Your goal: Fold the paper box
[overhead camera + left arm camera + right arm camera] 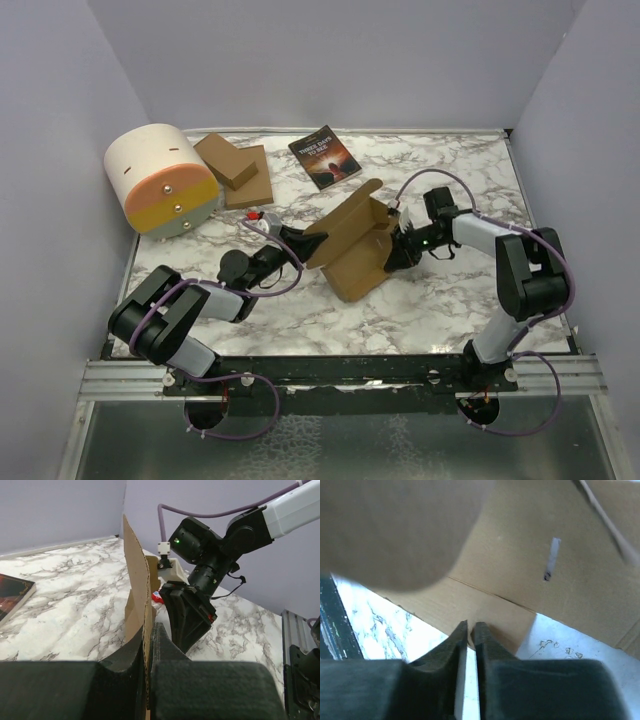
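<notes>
The paper box (355, 245) is brown cardboard, half raised in the middle of the table with one flap sticking up. My left gripper (305, 243) is shut on its left wall. In the left wrist view that wall (136, 565) stands edge-on, pinched between my fingers (148, 630). My right gripper (398, 250) is at the box's right side. In its own view the jaws (471, 625) stand almost together with a thin slit and nothing in it. Their tips rest against a low flap of the box (530, 555). The right gripper (187, 615) also shows beyond the wall in the left wrist view.
A dark-covered book (324, 157) lies at the back of the marble table. A stack of flat cardboard pieces (235, 168) sits back left, beside a cream and orange rounded container (160, 180). Purple walls close in three sides.
</notes>
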Motion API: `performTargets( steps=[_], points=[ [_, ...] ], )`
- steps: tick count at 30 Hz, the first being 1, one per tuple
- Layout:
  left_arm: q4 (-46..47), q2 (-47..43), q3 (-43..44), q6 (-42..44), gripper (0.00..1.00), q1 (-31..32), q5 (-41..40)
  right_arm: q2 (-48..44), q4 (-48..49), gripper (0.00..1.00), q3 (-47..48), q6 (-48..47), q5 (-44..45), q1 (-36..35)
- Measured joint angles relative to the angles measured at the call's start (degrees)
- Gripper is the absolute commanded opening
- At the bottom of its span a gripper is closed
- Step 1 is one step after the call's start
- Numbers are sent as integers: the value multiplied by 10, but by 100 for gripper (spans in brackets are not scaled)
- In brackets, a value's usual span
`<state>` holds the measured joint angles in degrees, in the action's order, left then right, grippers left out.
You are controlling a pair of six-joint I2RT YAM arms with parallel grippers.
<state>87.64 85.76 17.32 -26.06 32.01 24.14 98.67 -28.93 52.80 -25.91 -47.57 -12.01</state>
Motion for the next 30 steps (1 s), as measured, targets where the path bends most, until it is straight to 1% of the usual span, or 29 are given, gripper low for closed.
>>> performTargets(
  steps=[1, 3, 5, 10, 15, 19, 24, 28, 30],
  points=[
    [1, 0, 0, 1, 0, 0, 0, -2, -6, 26, 7, 0, -7, 3],
    [2, 0, 0, 5, 0, 0, 0, -12, -13, 32, 12, -2, -26, 14],
    [2, 0, 0, 10, 0, 0, 3, -34, -20, 35, 12, -6, -53, 33],
    [2, -10, -3, 33, 0, 0, 23, -105, -43, 42, 22, -29, -142, 108],
    [2, -33, -3, 51, 0, -5, 42, -134, -60, 61, 43, -60, -216, 189],
    [1, -46, -3, 62, 0, -9, 57, -139, -41, 73, 43, -52, -220, 226],
    [1, -54, -3, 66, 0, -17, 80, -138, 34, 81, 33, -30, -201, 229],
    [0, -61, -3, 66, 0, -24, 98, -120, 82, 81, 28, -52, -207, 229],
    [0, -63, -3, 66, 0, -27, 105, -99, 94, 79, 30, -64, -209, 229]
  ],
)
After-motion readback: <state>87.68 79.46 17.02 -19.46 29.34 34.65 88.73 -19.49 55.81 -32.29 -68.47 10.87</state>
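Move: The box's right end flap stands about 10 cm ahead of the shut right fingers, level sideways and some 4 cm higher. The near side panel's middle is roughly 6 cm to that hand's left and 1 cm ahead, at its height; the red toy car lies about 8 cm ahead and 11 cm to its right, 2 cm lower. From the left gripper, which holds the tall panel's edge, the end flap is some 8 cm ahead, 14 cm right and 10 cm below. Lift the right gripper clear of the near side panel's right end, up about 12 cm while carrying it some 8 cm forward and 8 cm right, opening the fingers wide; stop with them spread just above and right of the end flap. Keep the left gripper's pinch on the tall panel, easing it up and slightly back and tipping its fingers up a little. ##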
